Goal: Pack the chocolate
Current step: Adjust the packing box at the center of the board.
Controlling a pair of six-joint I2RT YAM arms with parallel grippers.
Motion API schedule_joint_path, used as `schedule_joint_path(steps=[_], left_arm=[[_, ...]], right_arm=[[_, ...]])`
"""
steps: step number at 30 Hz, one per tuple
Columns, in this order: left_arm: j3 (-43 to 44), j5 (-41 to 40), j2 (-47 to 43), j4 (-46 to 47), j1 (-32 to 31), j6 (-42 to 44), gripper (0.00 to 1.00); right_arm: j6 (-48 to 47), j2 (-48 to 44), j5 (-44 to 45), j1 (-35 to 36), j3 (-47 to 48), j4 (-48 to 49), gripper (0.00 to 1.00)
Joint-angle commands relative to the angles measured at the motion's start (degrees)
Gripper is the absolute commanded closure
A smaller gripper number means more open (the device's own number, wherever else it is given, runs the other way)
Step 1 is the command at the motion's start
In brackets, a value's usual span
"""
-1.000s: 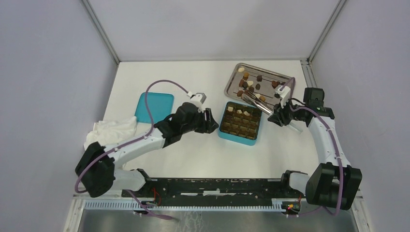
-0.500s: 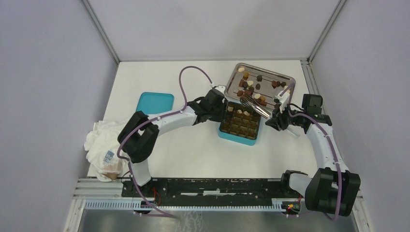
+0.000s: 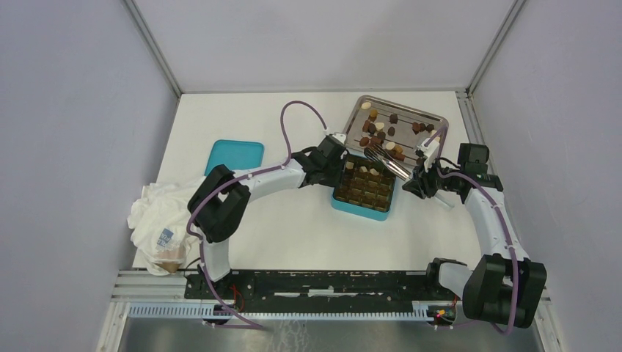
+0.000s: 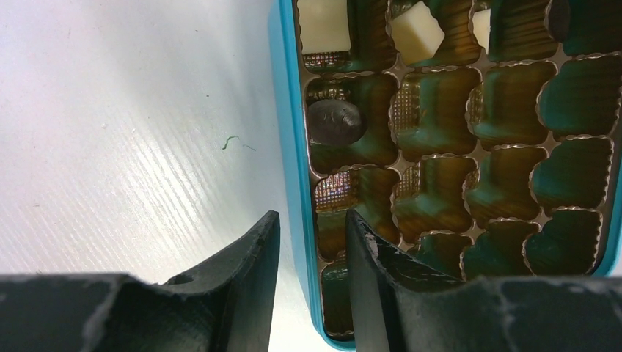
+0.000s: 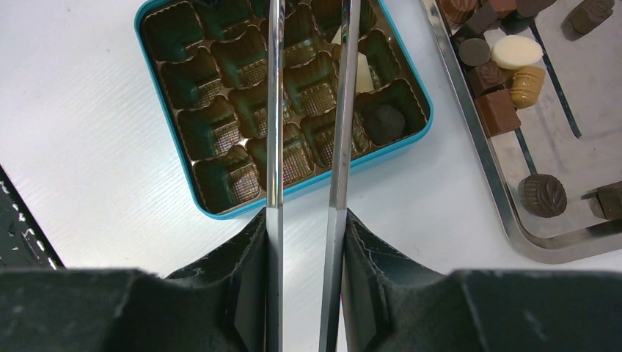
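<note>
The teal box [image 3: 364, 188] with its brown gridded insert lies mid-table. It holds a dark chocolate [image 4: 334, 122] and cream ones [image 4: 323, 26] along its far rows. More chocolate [image 3: 381, 128] lies loose on the metal tray [image 3: 400, 105]. My left gripper [image 4: 311, 220] is open and straddles the box's left wall [image 4: 290, 147], one finger outside and one inside, with a gap on each side. My right gripper [image 5: 306, 220] is shut on the long metal tweezers [image 5: 275, 110]. Their arms reach over the box toward its far edge, and the tips are out of the wrist view.
The tray's near rim [image 5: 469, 147] lies just behind the box, with brown and cream pieces [image 5: 513, 53] beside it. The teal lid [image 3: 235, 156] lies at the left. A crumpled white cloth [image 3: 161, 213] sits by the left arm's base.
My left arm came down at the box's left edge, and its jaws narrowed around the wall. The right arm with the tweezers shifted only slightly.
</note>
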Motion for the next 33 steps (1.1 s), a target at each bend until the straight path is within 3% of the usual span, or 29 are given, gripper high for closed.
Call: schedule_joint_path(steps=[1, 7, 17, 33], left_arm=[[0.96, -1.04, -0.32, 0.04, -0.52, 3.71, 0.57], [2.21, -1.09, 1.61, -0.43, -0.57, 3.69, 0.67], [2.15, -6.47, 0.32, -0.90, -0.64, 4.40, 0.97], [-23.09, -28.43, -21.79, 24.60, -7.30, 17.05, 0.98]], right_arm=[[0.18, -0.22, -1.46, -0.02, 0.01, 2.13, 1.00], [-0.24, -0.13, -1.37, -0.04, -0.08, 1.78, 1.00], [-0.50, -0.19, -2.00, 0.00, 0.00, 1.22, 1.00], [-3.64, -2.09, -8.50, -0.04, 2.88, -4.66, 1.00]])
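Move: The packing box's middle lies about 8 cm to the left hand's right, 2 cm ahead and 4 cm below; its left rim already runs between the open fingers. From that hand, the tongs' head hovers some 12 cm right and 8 cm ahead at about its height, and the chocolate tray is 17 cm right, 18 cm ahead and 5 cm lower. From the right hand, the box's middle is roughly 14 cm left, 4 cm ahead and 11 cm below. The left hand sinks a good centimetre astride the packing box's left wall while its fingers close from nearly half open until they pinch the rim. Keeping that pinch, it draws the wall to the left by about 5 cm, with a couple of centimetres back towards the base, then rises nearly 5 cm from its lowest point as the wrist tilts the fingertips some 20 degrees up and forward. ##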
